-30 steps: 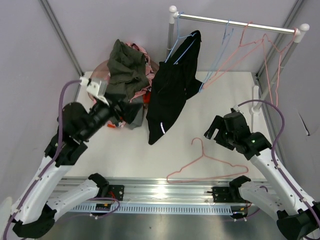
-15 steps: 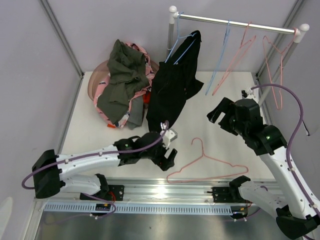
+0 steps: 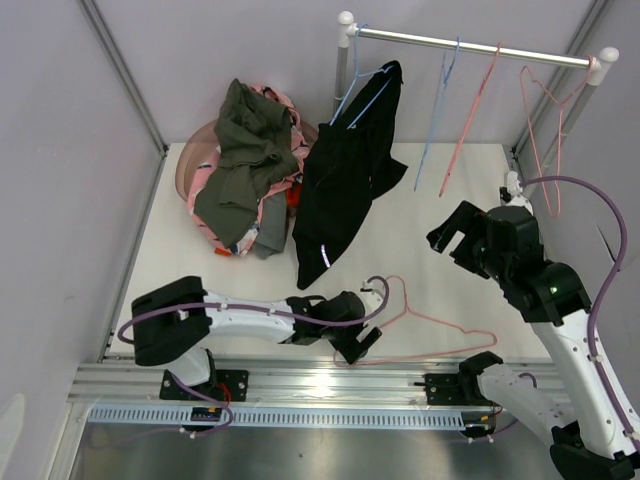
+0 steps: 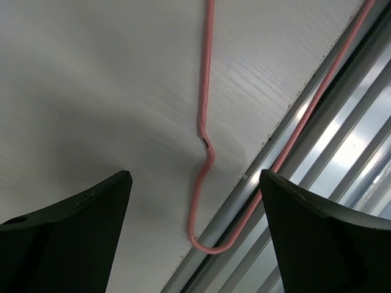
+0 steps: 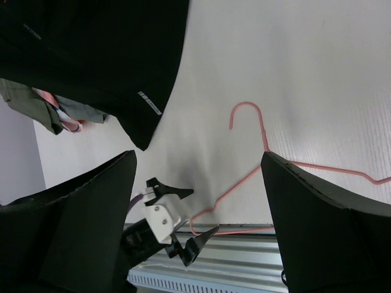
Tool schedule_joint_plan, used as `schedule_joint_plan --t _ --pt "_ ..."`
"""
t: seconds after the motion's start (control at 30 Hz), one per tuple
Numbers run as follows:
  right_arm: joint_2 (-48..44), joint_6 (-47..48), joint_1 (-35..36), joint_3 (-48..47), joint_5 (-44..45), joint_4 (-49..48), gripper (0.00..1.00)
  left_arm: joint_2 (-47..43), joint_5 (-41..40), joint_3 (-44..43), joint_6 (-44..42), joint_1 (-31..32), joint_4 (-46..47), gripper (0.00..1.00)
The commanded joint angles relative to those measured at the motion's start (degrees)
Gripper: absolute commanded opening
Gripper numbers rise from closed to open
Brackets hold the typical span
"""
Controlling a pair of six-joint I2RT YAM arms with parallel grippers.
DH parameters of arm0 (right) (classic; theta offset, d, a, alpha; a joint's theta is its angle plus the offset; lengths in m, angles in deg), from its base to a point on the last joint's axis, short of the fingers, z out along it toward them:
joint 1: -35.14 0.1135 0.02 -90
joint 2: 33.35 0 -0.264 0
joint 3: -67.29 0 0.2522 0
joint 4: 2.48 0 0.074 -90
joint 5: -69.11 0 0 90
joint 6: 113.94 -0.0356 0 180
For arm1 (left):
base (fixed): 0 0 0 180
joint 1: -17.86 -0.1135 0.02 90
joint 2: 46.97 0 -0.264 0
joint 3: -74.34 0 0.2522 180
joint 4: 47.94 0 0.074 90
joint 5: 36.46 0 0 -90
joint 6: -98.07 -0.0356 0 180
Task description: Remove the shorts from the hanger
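Note:
Black shorts (image 3: 345, 190) hang from a blue hanger (image 3: 362, 90) at the left end of the rack rail; they also show in the right wrist view (image 5: 104, 55). Olive shorts (image 3: 245, 140) lie on a pile with pink patterned cloth (image 3: 215, 195) and a bit of orange (image 3: 292, 197). My left gripper (image 3: 365, 338) is open and empty, low at the table's near edge, its jaws (image 4: 194, 177) either side of the left corner of a pink hanger (image 4: 204, 122). My right gripper (image 3: 455, 235) is open, empty, raised over the right side (image 5: 198, 159).
The pile sits in a pink basket (image 3: 190, 165) at the back left. The pink hanger (image 3: 420, 320) lies flat on the table, partly over the metal rail. Empty blue (image 3: 432, 120) and pink (image 3: 470, 110) hangers hang from the rack rail (image 3: 470, 42).
My left arm swung from the pile at the back left down to the near edge by the pink hanger. My right arm rose and drew back right. The empty hangers swung.

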Motion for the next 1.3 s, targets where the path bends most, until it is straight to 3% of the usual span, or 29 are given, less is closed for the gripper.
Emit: schedule_joint_plan --t 0.0,0.27,0.53,0.8,0.9,1.07,1.27 --pt "-1.31 0.94 -0.61 -0.99 -0.93 0.39 0.90 2.68 -0.80 0.17 0.53 0.72 5.36 0.92" --pt "-2.63 0.50 -0.96 0.06 -1.28 0.92 0.90 7.25 1.05 -1.15 0.97 3.17 4.40 0.87" --pt "-4.83 -0.73 -1.14 1.99 -1.72 0.65 0.90 13.57 -5.35 -3.52 5.53 11.09 -4.47 0.69" --pt "-5.80 -0.91 -1.32 1.56 -1.89 1.44 0.90 16.40 -6.07 -5.02 7.38 11.79 -7.38 0.55" --pt "-5.88 -0.91 -1.32 1.47 -1.89 1.45 0.90 17.80 -7.12 -6.33 7.91 11.79 -8.43 0.46" --pt "-6.59 -0.82 -1.32 1.73 -1.72 1.53 0.90 20.26 -9.05 -8.70 9.05 11.79 -11.51 0.18" --pt "-7.11 -0.64 -1.49 1.82 -1.63 1.36 0.90 22.28 -9.85 -9.68 9.76 11.79 -12.92 0.06"
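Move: The left shoulder wire of the pink hanger on the table lies between the open left fingers, about 2 cm below and 2 cm right of the hand point, from 25–30 cm of the right hand's height: 11 cm back, 16 cm left and 27 cm below that hand. From the left hand, the hanger's left corner is roughly 3 cm back and 3 cm left, its hook 15 cm ahead and 6 cm right, and the hanging black shorts' lower tip 14 cm ahead and 13 cm left. Bring the left gripper about 6 cm to the right and some 2 cm down onto the pink hanger's left shoulder wire, slipping a couple of centimetres back towards the base midway. Close the wide-open fingers nearly shut as you travel and pinch the wire just above the table, turning the wrist only slightly. ##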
